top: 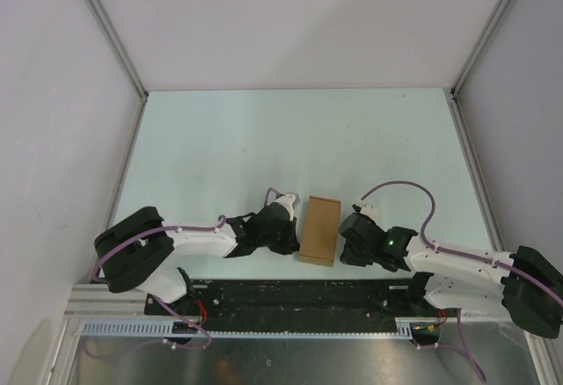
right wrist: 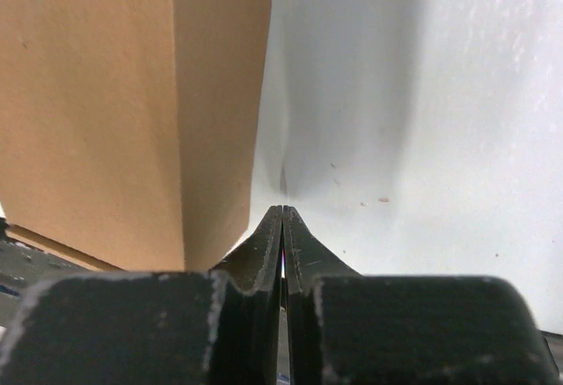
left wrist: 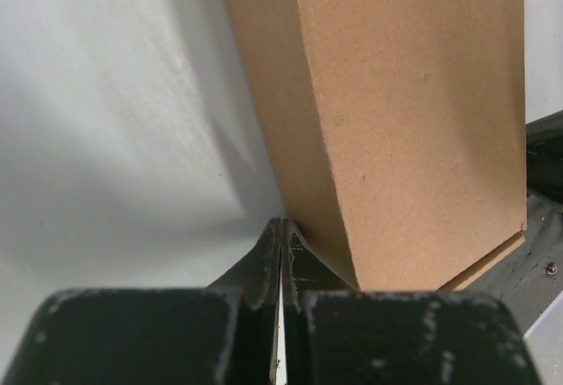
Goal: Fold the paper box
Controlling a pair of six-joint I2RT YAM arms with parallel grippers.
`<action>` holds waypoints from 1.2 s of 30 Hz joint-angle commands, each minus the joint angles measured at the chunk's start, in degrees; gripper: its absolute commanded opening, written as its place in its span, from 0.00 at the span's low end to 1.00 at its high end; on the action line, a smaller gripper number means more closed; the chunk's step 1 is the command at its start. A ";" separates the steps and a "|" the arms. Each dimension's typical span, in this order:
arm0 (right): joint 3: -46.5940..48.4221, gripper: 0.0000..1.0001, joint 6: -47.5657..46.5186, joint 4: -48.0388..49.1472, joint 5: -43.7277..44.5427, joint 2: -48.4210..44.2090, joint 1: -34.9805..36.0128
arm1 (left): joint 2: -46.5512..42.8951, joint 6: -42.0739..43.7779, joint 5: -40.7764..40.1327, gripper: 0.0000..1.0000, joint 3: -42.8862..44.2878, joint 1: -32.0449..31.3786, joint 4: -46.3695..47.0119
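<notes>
The paper box is a closed brown rectangular box lying flat near the table's front edge, between my two grippers. In the left wrist view the paper box fills the right side. My left gripper is shut and holds nothing, with its tips at the foot of the box's side wall. In the right wrist view the paper box fills the left side. My right gripper is shut and holds nothing, just beside the box's other side. From above, the left gripper and the right gripper flank the box.
The pale table stretches away behind the box, with white walls at the back and both sides. A black mounting rail runs along the near edge, just below the box.
</notes>
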 commanded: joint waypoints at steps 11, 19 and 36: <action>-0.60 0.04 3.66 3.27 -0.26 0.54 2.88 | -3.19 -2.54 2.50 0.00 -0.63 -2.45 -3.58; -0.60 0.04 3.48 7.32 -2.55 3.10 2.88 | 0.24 -3.24 2.50 0.00 2.88 -5.97 -3.32; 2.38 0.04 -15.84 5.20 -8.69 0.71 -25.32 | -7.14 3.60 -1.54 0.00 -0.29 5.80 -8.94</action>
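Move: The paper box stands between the hands, its far end leaning a little to the right. From the left hand its middle is some 5 cm ahead and 6 cm to the right; from the right hand it is about 7 cm ahead and 6 cm to the left, at about fingertip height for both. The table's near edge runs roughly 8 cm back of the left hand. Back about 3 cm along the box's left side goes the left hand, low, with shut fingertips starting against that side, easing slightly right before swinging left and forward, clear of the box. The right hand eases back and in about 1 cm towards the box's near right side, then sweeps roughly 6 cm forward and 5 cm right, away from it, turning about 10 degrees clockwise. ##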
